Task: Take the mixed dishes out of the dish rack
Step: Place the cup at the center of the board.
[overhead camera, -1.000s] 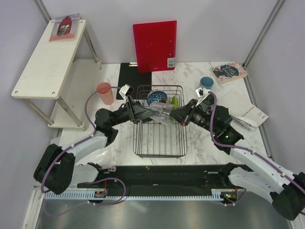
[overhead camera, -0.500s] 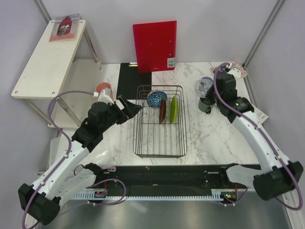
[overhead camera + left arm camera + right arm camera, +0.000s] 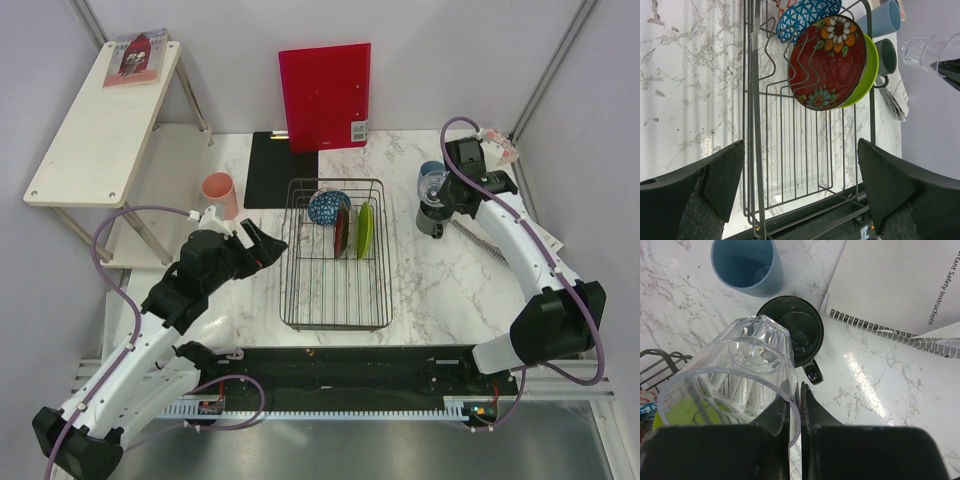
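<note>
The dish rack (image 3: 335, 290) holds a blue patterned bowl (image 3: 328, 207), a dark red plate (image 3: 342, 230) and a lime-green dish (image 3: 366, 229), all at its far end. My left gripper (image 3: 262, 240) hangs open and empty at the rack's left side. Its wrist view looks over the rack (image 3: 790, 165), the flowered red plate (image 3: 829, 60) and the bowl (image 3: 807, 15). My right gripper (image 3: 795, 410) is shut on the rim of the clear glass (image 3: 735, 375), which is tilted above the dark grey mug (image 3: 797, 330) beside the light blue cup (image 3: 745, 265). A pink cup (image 3: 219, 194) stands left of the rack.
A red board (image 3: 325, 95) leans on the back wall behind a flat black mat (image 3: 270, 155). A white shelf (image 3: 105, 120) stands at the left. A book (image 3: 480, 150) and a spiral booklet (image 3: 525, 240) lie at the right. A black strip (image 3: 330, 365) runs along the front.
Both grippers met over the rack with the clear glass. The left one let go, opened wide and drew back left. The right arm carried the glass right, above the grey mug.
</note>
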Available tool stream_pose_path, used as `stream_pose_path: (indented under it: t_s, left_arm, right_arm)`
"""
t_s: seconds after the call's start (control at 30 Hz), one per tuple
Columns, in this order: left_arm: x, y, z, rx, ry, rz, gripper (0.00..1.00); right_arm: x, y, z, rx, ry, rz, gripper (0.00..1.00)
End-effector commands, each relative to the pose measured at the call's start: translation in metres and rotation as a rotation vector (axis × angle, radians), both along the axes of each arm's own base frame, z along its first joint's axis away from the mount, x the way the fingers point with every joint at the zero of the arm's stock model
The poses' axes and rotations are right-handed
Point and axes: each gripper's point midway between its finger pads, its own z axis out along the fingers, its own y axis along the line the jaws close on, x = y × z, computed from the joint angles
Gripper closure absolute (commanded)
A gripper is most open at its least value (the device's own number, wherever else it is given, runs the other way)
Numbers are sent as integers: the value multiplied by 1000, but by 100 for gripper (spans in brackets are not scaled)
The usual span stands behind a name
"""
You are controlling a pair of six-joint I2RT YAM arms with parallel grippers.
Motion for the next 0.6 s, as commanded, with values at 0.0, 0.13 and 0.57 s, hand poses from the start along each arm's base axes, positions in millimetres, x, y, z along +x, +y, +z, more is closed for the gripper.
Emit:
stream_pose_path:
  t_s: [0.0,0.13,0.57]
  left_arm:
    - [0,4,-4,52,-23,-12,1]
    - [-2,4,-11,62,-7,-23,1]
    - [0,-2,-26,86,46,-51,1]
  right_arm:
    - [11,-8,2,-1,-3,-45,100]
    - [18,-15,-14,5,36,-61,100]
    - [40,-16,-59,57,114,-62,95]
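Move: The right hand holds the clear cup; the dark mug it is being taken to stands about 8 cm ahead, neither left nor right, and roughly 16 cm below. The blue cup is some 10 cm beyond the mug, the white papers about 20 cm to the mug's right. From the idle left hand the mug lies around 52 cm right, 21 cm ahead and 16 cm down. Right hand lowers the clear cup about 7 cm, easing right, towards the dark mug's mouth; left sinks slightly. ##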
